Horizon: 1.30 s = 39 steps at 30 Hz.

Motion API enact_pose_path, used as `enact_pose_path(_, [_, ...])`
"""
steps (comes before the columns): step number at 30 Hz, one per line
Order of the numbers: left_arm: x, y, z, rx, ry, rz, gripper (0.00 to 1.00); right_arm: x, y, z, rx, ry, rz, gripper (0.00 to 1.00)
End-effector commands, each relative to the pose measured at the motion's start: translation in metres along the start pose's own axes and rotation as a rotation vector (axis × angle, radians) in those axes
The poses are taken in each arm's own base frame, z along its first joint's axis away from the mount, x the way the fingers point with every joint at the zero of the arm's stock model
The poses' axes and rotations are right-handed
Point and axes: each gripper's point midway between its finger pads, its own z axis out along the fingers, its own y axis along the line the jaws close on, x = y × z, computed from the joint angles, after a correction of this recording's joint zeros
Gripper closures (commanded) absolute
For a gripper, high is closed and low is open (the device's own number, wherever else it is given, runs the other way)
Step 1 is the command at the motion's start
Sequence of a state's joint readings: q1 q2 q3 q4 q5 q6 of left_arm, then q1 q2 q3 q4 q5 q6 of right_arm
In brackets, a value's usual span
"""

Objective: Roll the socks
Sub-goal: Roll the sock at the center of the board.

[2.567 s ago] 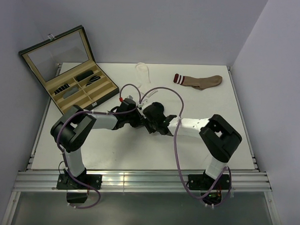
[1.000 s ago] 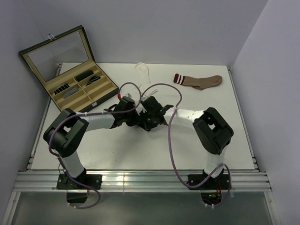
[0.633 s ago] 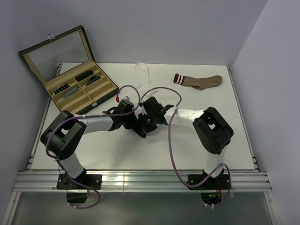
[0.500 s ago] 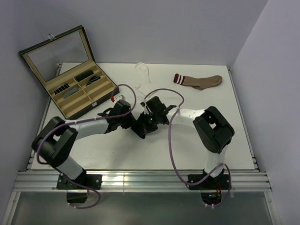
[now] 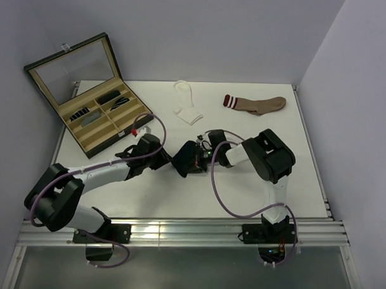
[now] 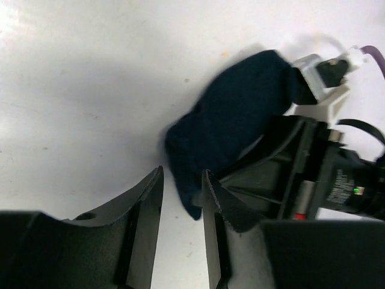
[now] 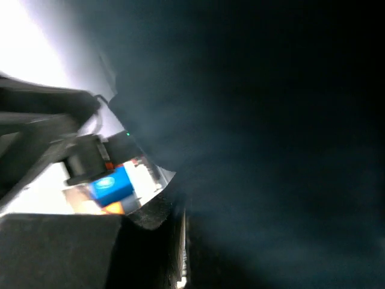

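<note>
A navy sock point(image 5: 182, 163) lies bunched at mid-table, and in the left wrist view the same navy sock point(image 6: 234, 114) is a thick dark wad. My right gripper point(image 5: 192, 160) is shut on its right end; the fabric fills the right wrist view around the right gripper point(image 7: 183, 232). My left gripper point(image 5: 166, 157) sits just left of the sock. In its own view the left gripper point(image 6: 181, 177) has its jaws apart, with only the sock's tip between the fingertips. A white sock point(image 5: 187, 110) lies flat at the back. A tan sock point(image 5: 256, 104) with red and white cuff stripes lies at the back right.
An open dark case point(image 5: 93, 93) with beige compartments and a glass lid stands at the table's back left corner. The white table point(image 5: 249, 179) ends in a metal rail along the near edge. Cables loop over both arms.
My left gripper has opened, let go of the navy sock and drawn back to the left. The right gripper has carried the sock slightly nearer. The white sock has not moved.
</note>
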State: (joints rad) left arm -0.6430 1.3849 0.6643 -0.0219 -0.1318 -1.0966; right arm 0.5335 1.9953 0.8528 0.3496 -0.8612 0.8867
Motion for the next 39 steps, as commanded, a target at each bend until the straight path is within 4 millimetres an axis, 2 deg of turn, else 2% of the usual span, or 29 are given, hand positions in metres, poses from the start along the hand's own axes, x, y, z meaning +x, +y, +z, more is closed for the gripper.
enact_pose_path(1, [0.009, 0.001, 0.008, 0.008, 0.036, -0.026, 0.63, -0.005, 0.006, -0.001, -0.115, -0.009, 0.080, 1.00])
enact_pose_path(5, [0.016, 0.001, 0.019, -0.008, 0.072, -0.020, 0.64, -0.008, -0.004, -0.002, -0.136, -0.021, 0.145, 1.00])
enact_pose_path(10, [0.021, 0.001, 0.023, 0.004, 0.090, -0.025, 0.65, -0.008, -0.012, 0.000, -0.120, -0.015, 0.165, 1.00])
enact_pose_path(16, [0.020, 0.000, 0.026, 0.028, 0.088, -0.044, 0.65, -0.009, -0.016, 0.001, -0.080, -0.013, 0.151, 1.00])
enact_pose_path(23, [0.015, 0.013, 0.041, 0.009, 0.086, -0.120, 0.65, -0.012, -0.018, 0.001, -0.049, -0.020, 0.134, 1.00])
enact_pose_path(26, [0.017, 0.012, 0.046, 0.014, 0.102, -0.134, 0.67, -0.013, -0.020, 0.001, -0.041, -0.021, 0.134, 1.00])
enact_pose_path(34, [0.023, 0.024, 0.058, -0.058, 0.129, -0.128, 0.79, -0.014, -0.024, 0.001, 0.002, -0.022, 0.118, 1.00])
enact_pose_path(38, [0.027, 0.042, 0.062, -0.151, 0.138, -0.118, 0.89, -0.021, -0.022, -0.003, 0.061, -0.050, 0.048, 1.00])
enact_pose_path(39, [0.027, 0.047, 0.062, -0.176, 0.139, -0.116, 0.93, -0.016, -0.025, -0.004, 0.096, -0.038, 0.051, 0.97])
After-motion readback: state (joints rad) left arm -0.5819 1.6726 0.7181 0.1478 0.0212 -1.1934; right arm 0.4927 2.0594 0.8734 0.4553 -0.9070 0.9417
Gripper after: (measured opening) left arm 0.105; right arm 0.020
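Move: The dark blue sock, bunched and with the right fingers already shut at its near edge, has its middle about 3 cm ahead of the left hand, 5 cm to its right and 6 cm below. From the right hand that middle is some 3 cm ahead, about level sideways and 1 cm higher. Counted from the left hand, the white sock lies roughly 23 cm ahead and 5 cm right, the compartment box 15 cm ahead and 25 cm left. The left fingertips come onto the dark blue sock's left edge and nearly shut there, pinching it beside the right fingers. To get there the left hand sinks about 5 cm, first easing back a little, then working forward and right as the fingers tip down some 10 degrees. The right hand keeps its shut grip, edging about 2 cm forward. ##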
